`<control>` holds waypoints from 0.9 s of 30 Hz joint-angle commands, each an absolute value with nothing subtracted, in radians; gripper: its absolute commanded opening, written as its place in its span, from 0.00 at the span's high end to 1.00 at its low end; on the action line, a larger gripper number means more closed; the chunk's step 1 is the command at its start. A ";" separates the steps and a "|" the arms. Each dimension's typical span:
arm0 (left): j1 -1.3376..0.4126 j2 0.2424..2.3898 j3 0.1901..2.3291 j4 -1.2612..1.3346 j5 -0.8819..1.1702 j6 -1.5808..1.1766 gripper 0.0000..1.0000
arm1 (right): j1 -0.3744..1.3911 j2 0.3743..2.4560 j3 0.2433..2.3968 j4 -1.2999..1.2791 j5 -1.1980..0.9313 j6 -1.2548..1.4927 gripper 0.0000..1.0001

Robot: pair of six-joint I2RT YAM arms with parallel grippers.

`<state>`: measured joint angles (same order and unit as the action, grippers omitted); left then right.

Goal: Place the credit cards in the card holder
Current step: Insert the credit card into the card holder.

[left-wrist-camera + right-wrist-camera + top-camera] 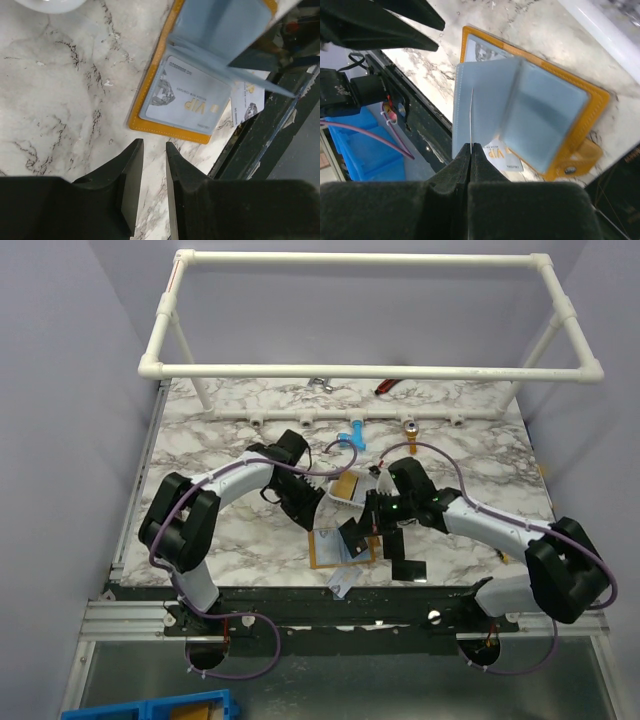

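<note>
The card holder (592,100), orange with pale blue sleeves, lies open on the marble near the table's front edge (318,552). A silvery VIP credit card (186,98) sits in its lower sleeve. Another pale VIP card (248,104) lies partly under the holder at the edge. My right gripper (471,145) is shut on a thin black credit card (471,115) seen edge-on, held upright against a raised sleeve (485,105). My left gripper (154,143) hovers just short of the holder's corner, its jaws a narrow gap apart with only marble between them. A black card (405,566) lies to the right.
The black table rail (260,135) runs right beside the holder. A white basket rim (50,4) sits behind it, also visible in the right wrist view (600,30). A white pipe frame (370,370) spans the back. Blue bins (355,145) sit below the table edge.
</note>
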<state>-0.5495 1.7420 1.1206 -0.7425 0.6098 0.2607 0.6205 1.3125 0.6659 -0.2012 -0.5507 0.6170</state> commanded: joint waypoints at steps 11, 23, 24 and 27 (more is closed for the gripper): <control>-0.540 1.564 1.129 -0.813 0.735 0.602 0.71 | 0.685 1.549 0.750 -0.118 -0.530 0.558 0.99; -0.748 1.560 0.985 -0.617 0.466 0.732 0.70 | 0.681 1.518 0.666 -0.069 -0.497 0.587 0.99; -0.759 1.560 0.981 -0.605 0.454 0.738 0.70 | 0.678 1.512 0.657 -0.065 -0.501 0.588 0.99; -0.796 1.559 0.973 -0.583 0.415 0.751 0.70 | 0.667 1.497 0.628 -0.054 -0.520 0.590 0.99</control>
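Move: The right hand grips a black card; the half-raised clear leaf of the open card holder stands some 6 cm to its left, 1 cm back and 5 cm below. The holder's left page lies about 10 cm left and 2 cm back, a loose black card 7 cm to the right, level with it, and the loose VIP card about 9 cm back and 5 cm left. From the left hand, the left page is roughly 3 cm back, 4 cm right and 5 cm below; the leaf is 2 cm back, 8 cm right. The right hand keeps its pinch on the black card and brings it down against the clear leaf near the holder's spine, going about 5 cm down and first some 2 cm left. Holding nothing, the left hand rises nearly 5 cm, then swings back and down again beside the left page's outer edge, turning roughly 30 degrees clockwise, fingers still part-open. ##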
